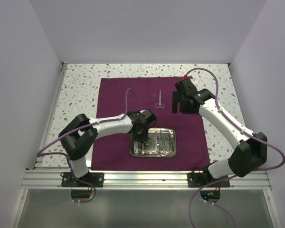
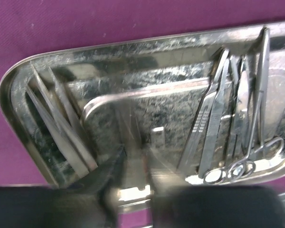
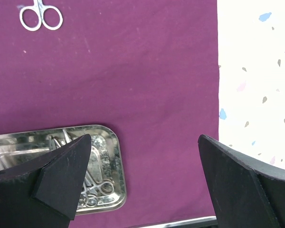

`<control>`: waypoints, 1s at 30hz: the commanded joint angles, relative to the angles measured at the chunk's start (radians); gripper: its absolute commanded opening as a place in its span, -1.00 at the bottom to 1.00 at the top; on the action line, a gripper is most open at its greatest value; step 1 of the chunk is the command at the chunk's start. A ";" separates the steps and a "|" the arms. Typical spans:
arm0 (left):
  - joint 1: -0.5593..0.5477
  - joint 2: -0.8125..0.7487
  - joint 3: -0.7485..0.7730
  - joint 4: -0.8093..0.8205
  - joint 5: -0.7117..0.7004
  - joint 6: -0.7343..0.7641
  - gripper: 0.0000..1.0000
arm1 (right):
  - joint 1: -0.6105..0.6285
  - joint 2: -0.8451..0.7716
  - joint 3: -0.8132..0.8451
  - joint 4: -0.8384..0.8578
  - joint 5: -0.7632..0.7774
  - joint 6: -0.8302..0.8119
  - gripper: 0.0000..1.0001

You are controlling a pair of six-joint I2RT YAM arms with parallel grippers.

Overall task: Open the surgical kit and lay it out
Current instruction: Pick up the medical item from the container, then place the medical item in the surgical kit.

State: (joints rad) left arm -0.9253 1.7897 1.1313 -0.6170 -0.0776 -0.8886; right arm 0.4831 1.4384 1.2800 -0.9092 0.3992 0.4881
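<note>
The dark purple cloth [image 1: 118, 95] lies spread flat on the table. On its near middle rests the shiny steel tray [image 1: 174, 142]. My left gripper [image 1: 142, 137] hangs low over the tray's left part. In the left wrist view the tray [image 2: 19, 71] holds tweezers [image 2: 61, 123] at the left and ring-handled instruments [image 2: 249, 142] at the right. The left gripper [image 2: 135, 159] is blurred, with a narrow gap and a pale shiny streak between its fingers. One pair of small scissors [image 1: 159, 99] lies alone on the cloth. My right gripper [image 3: 145, 137] is open and empty above the cloth [image 3: 156, 71].
Speckled tabletop [image 1: 80, 80] shows around the cloth, bounded by white walls at the left, back and right. A metal rail [image 1: 142, 178] runs along the near edge. In the right wrist view the tray's corner [image 3: 115, 156] and the lone scissors [image 3: 40, 16] show.
</note>
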 commanded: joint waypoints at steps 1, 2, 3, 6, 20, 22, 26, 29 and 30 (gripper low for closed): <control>-0.004 0.056 0.002 0.048 -0.027 -0.015 -0.60 | -0.005 -0.026 0.005 -0.026 0.007 -0.028 0.97; -0.004 0.065 0.016 0.039 -0.027 -0.013 -0.68 | -0.003 -0.026 0.010 -0.030 0.010 -0.028 0.97; -0.006 0.065 0.022 0.034 -0.025 -0.007 -0.76 | -0.005 -0.023 0.018 -0.030 0.009 -0.029 0.97; -0.004 0.050 0.074 -0.019 -0.037 0.007 -1.00 | -0.003 -0.019 0.039 -0.036 0.007 -0.029 0.97; 0.141 0.232 0.799 -0.328 -0.180 0.230 -1.00 | -0.005 -0.071 0.097 -0.108 0.024 -0.022 0.97; 0.172 0.275 0.838 -0.291 -0.168 0.264 -1.00 | -0.005 -0.099 0.107 -0.125 0.006 -0.037 0.97; 0.230 0.376 0.884 -0.201 -0.162 0.329 -1.00 | -0.005 -0.151 0.122 -0.166 -0.025 -0.037 0.97; 0.244 0.453 0.923 -0.138 -0.159 0.387 -1.00 | -0.005 -0.200 0.095 -0.195 -0.033 -0.023 0.97; 0.247 0.474 0.939 -0.129 -0.157 0.399 -1.00 | -0.005 -0.213 0.082 -0.194 -0.040 -0.017 0.97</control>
State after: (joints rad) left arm -0.6746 2.2177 1.9919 -0.8234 -0.2256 -0.5842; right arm 0.4831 1.2770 1.3582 -1.0557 0.3882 0.4679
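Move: Tweezers lie right between my left fingertips, their middle 1 cm back and 1 cm lower. In the tray beside them, a second pair lies about 3 cm left and the scalpels about 6 cm right, both level with my hand; the clamps are 11 cm right and 1 cm back. On the cloth, the scissors are about 22 cm ahead and 9 cm right. From my right hand the tweezers are roughly 11 cm back, 22 cm left and 15 cm below. I shut my left fingers on the tweezers, pinching them near the middle, then lift them out of the tray and swing forward in an arc, about 16 cm up and bearing right at first, then sinking again towards the cloth just left of the scissors, some 22 cm ahead. Meanwhile my fingertips tip forward roughly 20 degrees. My empty right hand stays open, rising about 6 cm and easing back. ##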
